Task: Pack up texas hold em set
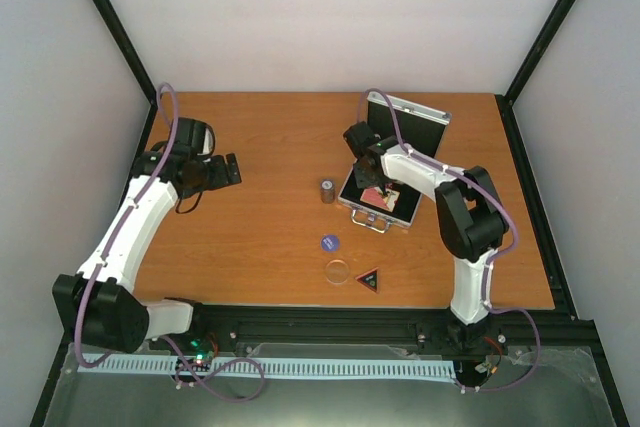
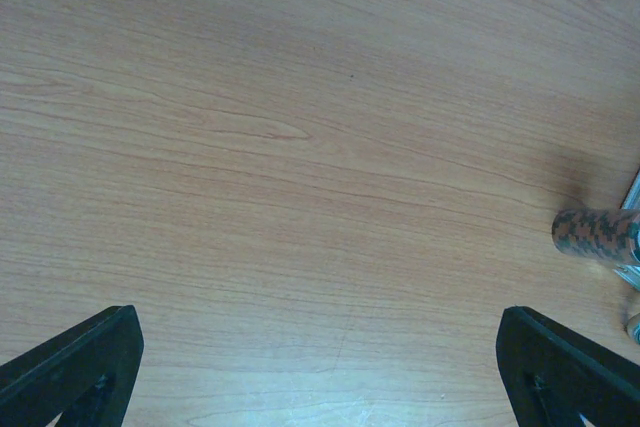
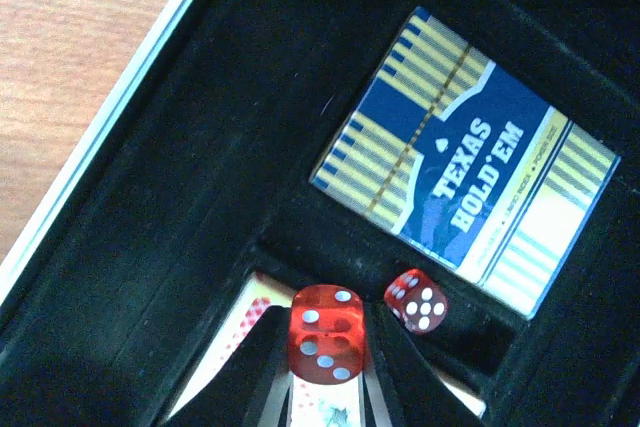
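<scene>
The silver case [image 1: 398, 219] lies open at the table's right centre, its lid [image 1: 412, 119] tilted back. My right gripper [image 3: 326, 339] hangs over the black lining, shut on a red die [image 3: 326, 332]. A second red die [image 3: 417, 300] rests in the narrow slot just beyond. The blue-gold deck [image 3: 465, 187] sits in its compartment, and the red deck [image 3: 232, 345] lies under the fingers. A dark cylinder [image 1: 327, 190] stands left of the case. Nearer the front lie a blue chip [image 1: 330, 242], a clear disc [image 1: 338, 271] and a black triangle [image 1: 369, 280]. My left gripper [image 2: 320, 387] is open over bare wood.
The case's silver rim [image 3: 110, 117] borders the wooden table [image 1: 250, 247]. In the left wrist view the cylinder [image 2: 595, 232] shows at the right edge, far from the left fingers [image 2: 70, 362]. Black frame posts stand at the table's corners.
</scene>
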### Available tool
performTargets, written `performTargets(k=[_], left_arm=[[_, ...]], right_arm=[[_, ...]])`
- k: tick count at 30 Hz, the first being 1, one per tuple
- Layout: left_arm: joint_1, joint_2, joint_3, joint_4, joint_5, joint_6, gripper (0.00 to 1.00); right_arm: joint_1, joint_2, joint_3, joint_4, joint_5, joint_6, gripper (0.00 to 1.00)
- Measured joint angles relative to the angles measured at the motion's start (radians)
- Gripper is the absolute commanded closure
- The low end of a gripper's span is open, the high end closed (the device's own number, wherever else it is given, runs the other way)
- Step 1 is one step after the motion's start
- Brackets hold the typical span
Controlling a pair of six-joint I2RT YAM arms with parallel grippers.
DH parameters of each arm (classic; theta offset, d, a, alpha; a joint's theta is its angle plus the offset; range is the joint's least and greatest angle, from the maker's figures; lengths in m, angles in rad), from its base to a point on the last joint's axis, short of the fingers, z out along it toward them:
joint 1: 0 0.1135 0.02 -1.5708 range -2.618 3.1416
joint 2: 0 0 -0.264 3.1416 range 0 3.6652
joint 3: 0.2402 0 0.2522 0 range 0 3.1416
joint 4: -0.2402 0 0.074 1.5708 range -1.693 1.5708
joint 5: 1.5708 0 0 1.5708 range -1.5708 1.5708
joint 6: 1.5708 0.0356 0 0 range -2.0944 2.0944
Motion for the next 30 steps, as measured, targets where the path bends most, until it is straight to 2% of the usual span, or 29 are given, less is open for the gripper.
performTargets(k=[15,18,21,23,30], left_arm=[[0.0,0.031,0.0,0.001,-0.003,0.0,0.0],[0.0,0.036,0.0,0.001,-0.004,0.0,0.0],[0.0,0.041,0.0,0.002,-0.004,0.0,0.0],[0.0,0.042,0.0,0.002,-0.004,0.0,0.0],[0.0,0.042,0.0,0.003,-0.003,0.0,0.0]], right_arm=[[-0.055,0.095,0.002,0.062,0.003,0.01,0.97],[-0.057,0.097,0.004,0.062,0.0,0.015,0.68],[-0.058,0.096,0.007,0.064,0.001,0.028,0.51],[-0.058,0.089,0.009,0.072,0.011,0.036,0.46],[-0.071,0.093,0.007,0.085,0.008,0.039,0.45]])
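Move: The right hand holds a red die over the open case. The bare spot it is bound for, between the two card decks, lies about 2 cm ahead, 2 cm to the right and 4 cm below. The other die is about 1 cm ahead and 4 cm right, the Texas Hold'em box 5 cm ahead and 5 cm right, and the red deck 2 cm back and 1 cm right, all some 4 cm lower. From the left hand, that spot is roughly 10 cm ahead, 38 cm right and 17 cm down. Still pinching the red die, the right hand lowers it about 3.5 cm into the case, easing some 2 cm forward and 2 cm right, off the red deck and in beside the other die. There it pauses, then the fingers spread to about half open and let the die go, with the hand shifting slightly farther forward around both dice. ##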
